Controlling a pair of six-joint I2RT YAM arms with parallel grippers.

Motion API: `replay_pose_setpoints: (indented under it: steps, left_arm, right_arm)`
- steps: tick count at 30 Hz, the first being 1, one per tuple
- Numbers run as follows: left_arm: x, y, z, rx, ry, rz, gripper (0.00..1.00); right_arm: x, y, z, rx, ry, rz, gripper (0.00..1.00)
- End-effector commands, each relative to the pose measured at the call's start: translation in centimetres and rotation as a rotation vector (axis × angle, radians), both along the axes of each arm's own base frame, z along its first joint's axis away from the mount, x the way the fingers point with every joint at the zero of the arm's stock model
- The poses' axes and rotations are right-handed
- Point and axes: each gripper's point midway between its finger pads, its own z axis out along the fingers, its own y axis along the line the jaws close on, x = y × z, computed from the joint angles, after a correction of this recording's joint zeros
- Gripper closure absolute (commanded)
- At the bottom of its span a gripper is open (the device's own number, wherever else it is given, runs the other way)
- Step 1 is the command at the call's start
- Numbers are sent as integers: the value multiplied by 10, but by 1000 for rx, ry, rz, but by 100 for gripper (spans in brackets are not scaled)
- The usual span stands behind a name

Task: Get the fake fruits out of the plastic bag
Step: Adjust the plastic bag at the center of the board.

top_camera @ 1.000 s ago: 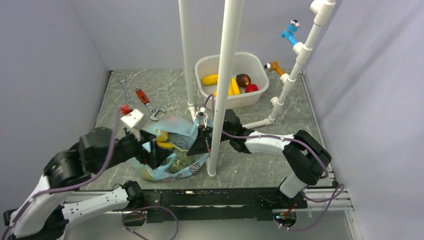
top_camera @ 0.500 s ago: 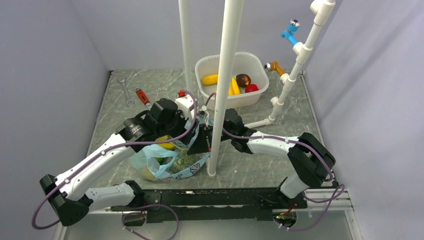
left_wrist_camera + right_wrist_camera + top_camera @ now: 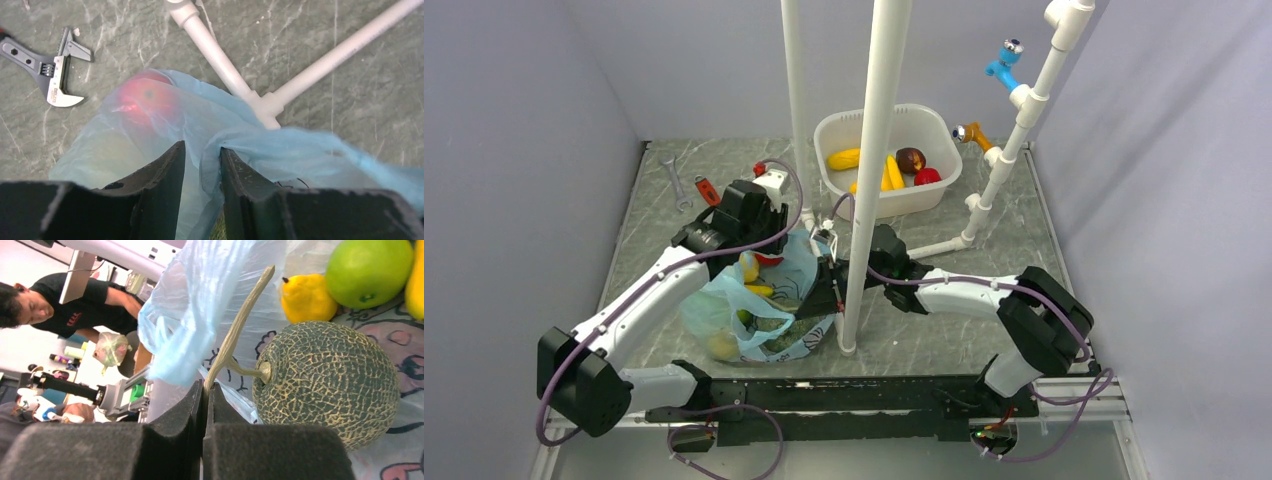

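The light blue plastic bag [image 3: 724, 310] lies near the front of the table, with its mouth toward the pole. In the left wrist view my left gripper [image 3: 202, 150] is open over the bag [image 3: 280, 145]. A strand of film hangs between its jaws against the right finger. A red fruit [image 3: 147, 97] shows through the film. My right gripper [image 3: 205, 387] is inside the bag, shut on the tan stem [image 3: 240, 325] of a netted green melon [image 3: 325, 380]. Beyond the melon lie a green apple [image 3: 367, 272] and a yellow fruit [image 3: 305, 297]. In the top view the right gripper [image 3: 819, 295] is partly behind the pole.
A white pole [image 3: 864, 200] stands right of the bag, with a thinner one [image 3: 799, 120] behind it. A white tub [image 3: 839, 135] at the back holds several fruits. Wrenches [image 3: 709, 190] lie at the back left. PVC pipes [image 3: 220, 60] cross the table just beyond the bag.
My left arm has swung from the near left across the bag to its far side, and its gripper now sits at the bag's rim. The right arm has hardly moved.
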Motion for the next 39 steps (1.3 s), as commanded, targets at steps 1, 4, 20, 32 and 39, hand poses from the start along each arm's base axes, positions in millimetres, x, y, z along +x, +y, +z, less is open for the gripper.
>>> replay_pose_setpoints:
  steps: [1, 4, 20, 32, 39]
  left_arm:
    - [12, -5, 6, -71, -4, 29, 63]
    - [2, -4, 6, -82, 5, 10, 61]
    - [-87, 44, 91, -155, -137, -20, 0]
    - [-149, 55, 109, -294, -199, -104, 1]
    - [-172, 30, 81, -343, -90, -277, 1]
  right_arm:
    - [-9, 3, 29, 123, -66, 35, 100]
    - [1, 8, 40, 126, -92, -6, 100]
    - [39, 0, 108, 200, -165, -206, 100]
    - [73, -40, 189, 289, -234, -439, 100]
    - [123, -77, 230, 231, -332, -675, 100]
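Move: The right hand holds the melon's stem, with the melon's middle about 5 cm to its left, 2 cm back and 6 cm below. The white basket is some 34 cm ahead and 18 cm to the right; the thick pole's foot is level with the hand, about 9 cm right, and the green fruit about 12 cm left and 2 cm ahead. The left hand has the bag's far rim between its fingers; from it the melon is about 14 cm back, and the red fruit 2 cm ahead, 3 cm left. Upward and forward, by nearly 20 cm and 10 cm, the right hand lifts the melon by its stem out of the bag towards the white basket, drifting 5 cm right and turning about 30 degrees clockwise, grip kept. The left hand opens wide, letting go of the bag rim, and draws back some 15 cm and a little left, rising about 13 cm before dipping again over the bag's near side. ##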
